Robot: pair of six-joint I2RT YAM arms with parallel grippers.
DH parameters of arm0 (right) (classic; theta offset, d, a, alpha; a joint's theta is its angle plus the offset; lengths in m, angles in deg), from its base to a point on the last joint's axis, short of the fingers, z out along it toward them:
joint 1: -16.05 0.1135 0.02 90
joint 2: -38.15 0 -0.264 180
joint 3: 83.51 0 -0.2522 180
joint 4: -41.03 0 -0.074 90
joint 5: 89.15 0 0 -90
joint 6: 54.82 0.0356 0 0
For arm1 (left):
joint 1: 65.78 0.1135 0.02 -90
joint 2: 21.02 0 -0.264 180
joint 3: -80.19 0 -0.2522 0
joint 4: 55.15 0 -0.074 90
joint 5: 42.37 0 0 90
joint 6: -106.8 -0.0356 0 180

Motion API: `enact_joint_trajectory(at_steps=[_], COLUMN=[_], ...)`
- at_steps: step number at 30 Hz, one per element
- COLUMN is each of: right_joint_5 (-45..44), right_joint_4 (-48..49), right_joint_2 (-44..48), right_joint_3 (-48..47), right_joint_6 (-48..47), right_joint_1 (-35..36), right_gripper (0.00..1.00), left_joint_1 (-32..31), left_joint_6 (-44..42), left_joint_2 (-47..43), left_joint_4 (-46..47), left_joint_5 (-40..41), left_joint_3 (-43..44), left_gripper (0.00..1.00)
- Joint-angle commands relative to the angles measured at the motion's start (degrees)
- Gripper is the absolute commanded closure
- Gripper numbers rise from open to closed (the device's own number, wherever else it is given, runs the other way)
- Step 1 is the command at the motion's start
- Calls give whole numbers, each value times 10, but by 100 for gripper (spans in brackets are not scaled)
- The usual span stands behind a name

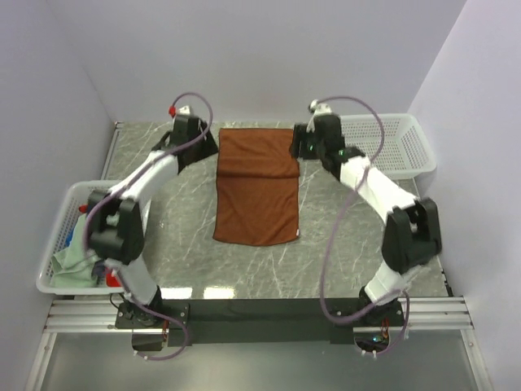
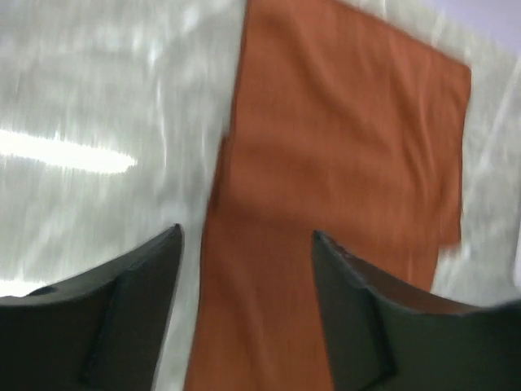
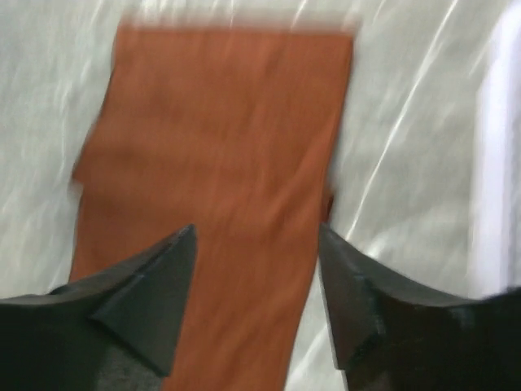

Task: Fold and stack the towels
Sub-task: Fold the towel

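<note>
A rust-brown towel (image 1: pixel 256 191) lies flat on the marble table, its far part doubled over so a fold edge crosses it about a third of the way down. My left gripper (image 1: pixel 207 145) hovers over the towel's far left corner and my right gripper (image 1: pixel 297 147) over its far right corner. In the left wrist view the open left gripper (image 2: pixel 247 232) straddles the left edge of the towel (image 2: pixel 342 147) with nothing pinched. The right gripper (image 3: pixel 257 228) is likewise open above the right edge of the towel (image 3: pixel 220 138). More towels, a mint-green one (image 1: pixel 73 261) among them, sit in the left basket.
A white mesh basket (image 1: pixel 57 236) at the left table edge holds the crumpled cloths. A second white mesh basket (image 1: pixel 395 142) stands at the back right, close behind the right arm. Walls close in at the back and both sides.
</note>
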Motion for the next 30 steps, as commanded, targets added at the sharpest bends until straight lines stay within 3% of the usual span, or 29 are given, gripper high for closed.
enact_joint_trajectory(at_steps=[1,4,10,20,30], right_joint_5=[-3,4,5,31,30], right_joint_4=[-42,-51,-14,-1,-33], right_joint_2=[101,163,231,188,155], right_joint_3=[112,206,351,386,414], right_joint_6=[5,20,81,103,109], right_joint_1=[63,115,161,166,166], right_gripper=[45,61,71,73,73], left_joint_1=[-62,-131,-212,-240,-240], left_joint_6=[35,45,100,102,147], left_joint_2=[-135,-197,-254,-187,-157], left_joint_4=[-32,-69,-67,-78,-131], left_joint_5=[21,32,40,72,47], left_joint_3=[-114,-208,-345,-350,-390], left_gripper=[33,40,55,62,72])
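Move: Nearly 25 cm back from the left hand, some 4 cm right and 15 cm below, lies the towel's near left corner; the left end of its cross crease is about 3 cm back and 4 cm right. From the right hand, the near right corner is about 25 cm back, 2 cm left and 19 cm down; the far right corner is 11 cm ahead, 3 cm left, and the white basket some 23 cm right and 4 cm ahead. Sweeping both hands back over the towel, about 25 cm, and then mostly down, they come from beside its far part to the near edge, one at each near corner, swinging slightly inward on the way. Both wrists tip the fingers down by nearly 30 degrees and the jaws narrow from wide to about a third open; the tips end close at the hem without a grip. ##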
